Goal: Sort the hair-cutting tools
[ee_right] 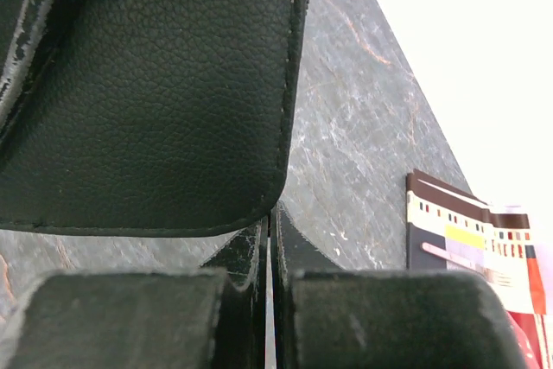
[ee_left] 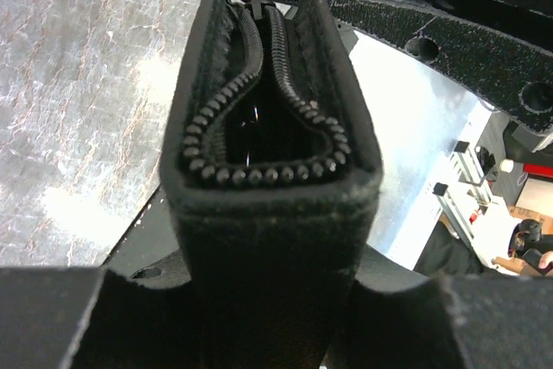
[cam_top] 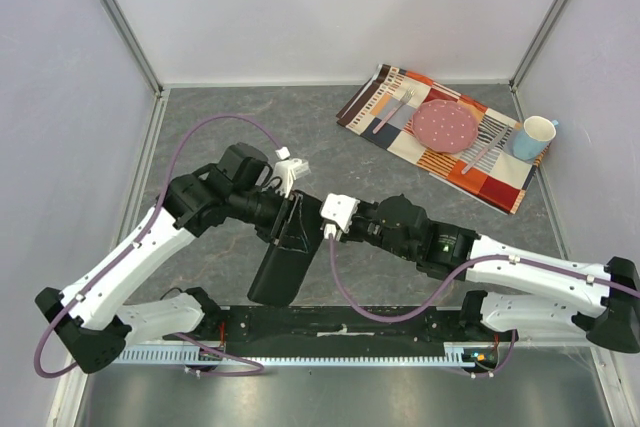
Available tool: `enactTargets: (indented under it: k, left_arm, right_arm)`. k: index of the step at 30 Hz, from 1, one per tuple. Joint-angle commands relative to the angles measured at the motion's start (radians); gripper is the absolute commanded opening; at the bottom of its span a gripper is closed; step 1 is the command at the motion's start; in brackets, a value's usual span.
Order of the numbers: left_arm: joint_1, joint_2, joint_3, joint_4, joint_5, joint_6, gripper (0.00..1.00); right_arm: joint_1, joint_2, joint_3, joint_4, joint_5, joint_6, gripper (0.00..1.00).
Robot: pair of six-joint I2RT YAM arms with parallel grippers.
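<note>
A flat black case (cam_top: 280, 272) hangs tilted over the table's middle, its top end in my left gripper (cam_top: 287, 212), which is shut on it. In the left wrist view the case (ee_left: 272, 239) stands between my fingers (ee_left: 52, 321) with its zipper mouth (ee_left: 259, 118) gaping. The inside is dark with only faint glints, and the hair-cutting tools are hidden. My right gripper (cam_top: 318, 227) sits at the case's upper right edge. Its jaws are shut (ee_right: 270, 248) just under the case's leather flap (ee_right: 155, 84), with nothing visible between them.
At the back right lies a striped placemat (cam_top: 390, 97) with a pink plate (cam_top: 446, 126), a fork (cam_top: 392, 112), a knife (cam_top: 485, 147) and a blue-and-white cup (cam_top: 533, 137). White walls close in the grey table (cam_top: 230, 117). The black base rail (cam_top: 340, 327) runs along the near edge.
</note>
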Motion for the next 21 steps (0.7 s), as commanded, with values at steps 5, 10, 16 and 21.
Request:
enactTargets:
  k: [5, 10, 16, 21]
  left_arm:
    - [-0.086, -0.029, -0.027, 0.031, 0.161, 0.063, 0.02]
    - [-0.141, 0.008, -0.050, 0.066, 0.165, 0.074, 0.02]
    - [-0.204, 0.043, -0.078, 0.111, 0.202, 0.097, 0.02]
    - [-0.233, 0.053, -0.095, 0.120, 0.231, 0.115, 0.02]
  right_arm:
    - [-0.021, -0.070, 0.123, -0.262, 0.075, -0.118, 0.00]
    - [-0.023, -0.110, 0.143, -0.355, -0.002, -0.174, 0.00]
    - [-0.020, -0.079, 0.202, -0.443, -0.071, -0.222, 0.00]
    - [-0.015, -0.058, 0.259, -0.512, -0.110, -0.276, 0.00]
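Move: The zip pull is already between the right hand's shut fingertips. It lies about 6 cm to the right of the left hand, some 4 cm farther out and about level with it. The black case, gripped by the left hand, has its middle some 2 cm back, 1 cm to the left and 3 cm below that hand. From the right hand, the case's middle is about 6 cm back, 7 cm to the left and 3 cm lower. Back towards the bases and to the right, both hands travel together about 5 cm. The left keeps its grip on the case, sinks some 2.5 cm and turns about 15 degrees clockwise. The right stays level, keeps pinching the zip pull and rolls its left side down some 15 degrees while turning about 10 degrees counter-clockwise, holding the tab out from the case's corner. ##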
